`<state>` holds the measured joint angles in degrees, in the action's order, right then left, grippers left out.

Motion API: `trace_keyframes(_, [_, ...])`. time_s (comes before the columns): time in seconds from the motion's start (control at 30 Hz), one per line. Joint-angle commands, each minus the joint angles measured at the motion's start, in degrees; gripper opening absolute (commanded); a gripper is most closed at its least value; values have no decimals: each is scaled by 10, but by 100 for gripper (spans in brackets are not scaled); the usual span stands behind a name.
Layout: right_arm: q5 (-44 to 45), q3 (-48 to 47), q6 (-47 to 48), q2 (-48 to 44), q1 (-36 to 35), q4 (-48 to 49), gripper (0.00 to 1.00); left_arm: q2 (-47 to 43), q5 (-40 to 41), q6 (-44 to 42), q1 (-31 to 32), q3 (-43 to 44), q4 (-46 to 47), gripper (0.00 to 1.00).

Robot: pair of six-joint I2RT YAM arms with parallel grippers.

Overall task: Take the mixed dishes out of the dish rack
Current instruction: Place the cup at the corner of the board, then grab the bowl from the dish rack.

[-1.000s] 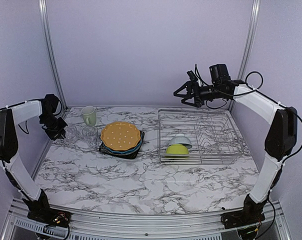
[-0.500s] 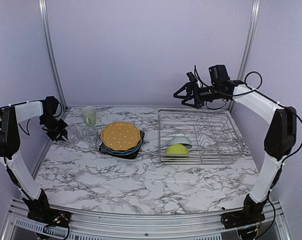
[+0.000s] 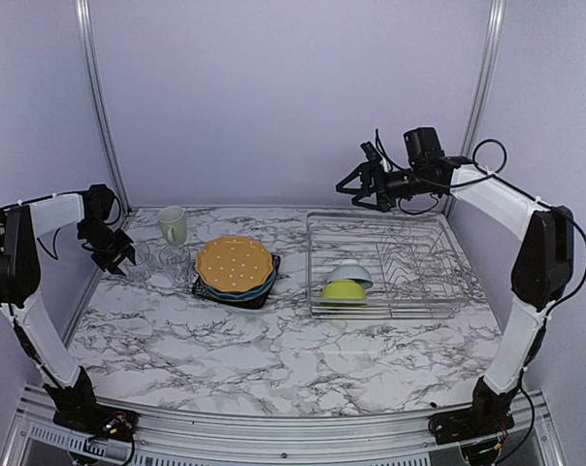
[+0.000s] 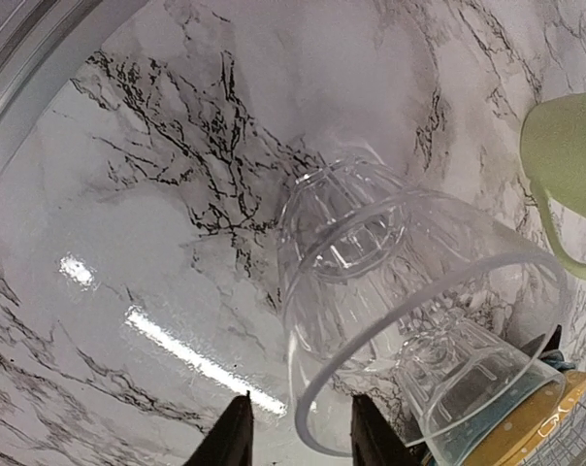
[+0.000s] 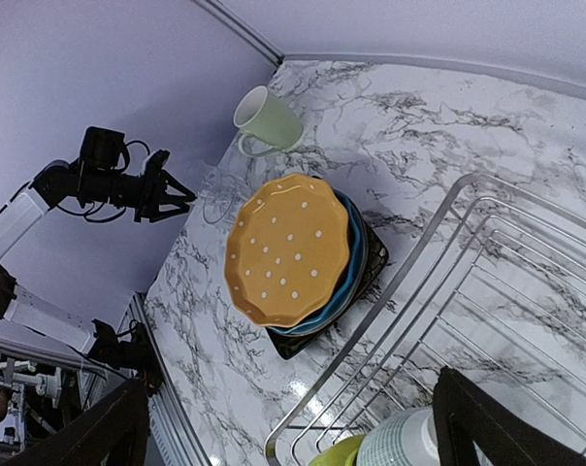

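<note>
A clear glass [image 4: 371, 243] stands on the marble by the left wall. Its rim wall passes between the fingers of my left gripper [image 4: 302, 432], which are parted, with a gap on each side of the rim. From above, the left gripper [image 3: 120, 254] sits just left of this glass [image 3: 140, 258]. A second clear glass [image 3: 175, 262] stands to its right. The pale green mug [image 3: 173, 224] is behind them. The orange dotted plate [image 3: 234, 263] tops the blue plate [image 5: 352, 262] and the dark square plate [image 5: 303, 346]. The dish rack [image 3: 414, 267] holds the lime green bowl [image 3: 343, 289] and the small white bowl [image 3: 353, 274]. My right gripper [image 3: 355, 190] hangs open and empty high over the rack's back left corner.
The left wall and its metal rail [image 3: 97, 107] stand close behind the left arm. Upright tines [image 3: 424, 254] fill the rack's right half. Marble table [image 3: 274, 349] stretches toward the near edge.
My left gripper's jaws have parted from the glass rim and the hand has shifted slightly. The right arm has barely moved.
</note>
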<state>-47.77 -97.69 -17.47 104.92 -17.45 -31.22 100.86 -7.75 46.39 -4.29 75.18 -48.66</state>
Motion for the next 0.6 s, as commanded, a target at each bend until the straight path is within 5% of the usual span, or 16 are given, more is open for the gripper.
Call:
trace_keyframes(0.0, [25, -30, 33, -4, 2, -42, 98, -9, -3, -11, -3, 20, -18, 45])
trace_keyframes(0.13, [66, -35, 71, -10, 1, -91, 98, -22, 8, -22, -3, 30, -19, 70])
trace_keyframes(0.4, [201, -43, 161, -27, -46, -194, 98, -53, 14, -62, -3, 69, -19, 98])
trace_keyframes(0.57, [251, -16, 153, -38, -86, -224, 98, -88, 20, -78, -3, 88, -9, 99])
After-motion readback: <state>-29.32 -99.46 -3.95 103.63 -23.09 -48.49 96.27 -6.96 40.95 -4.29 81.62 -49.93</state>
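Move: The clear cup's rim sits between the left fingers; its middle is about 3 cm ahead, 3 cm right and 4 cm below. A second clear cup stands some 10 cm to the right of it, and the green mug about 11 cm beyond it and 8 cm to its right. From the right hand, the patterned bowl lies about 4 cm back, 3 cm right and 22 cm down, with the lime bowl some 4 cm nearer the base. Straight up at first, then up and slightly forward, the left hand leaves the cup's rim, climbing about 6.5 cm, gathering speed, while its already loosened fingers spread fully and their tips tilt some 10 degrees forward. The open right hand sinks about 4.5 cm towards the bowls in the rack, later drawing back too, its left-pointing fingers dipping some 20 degrees. ##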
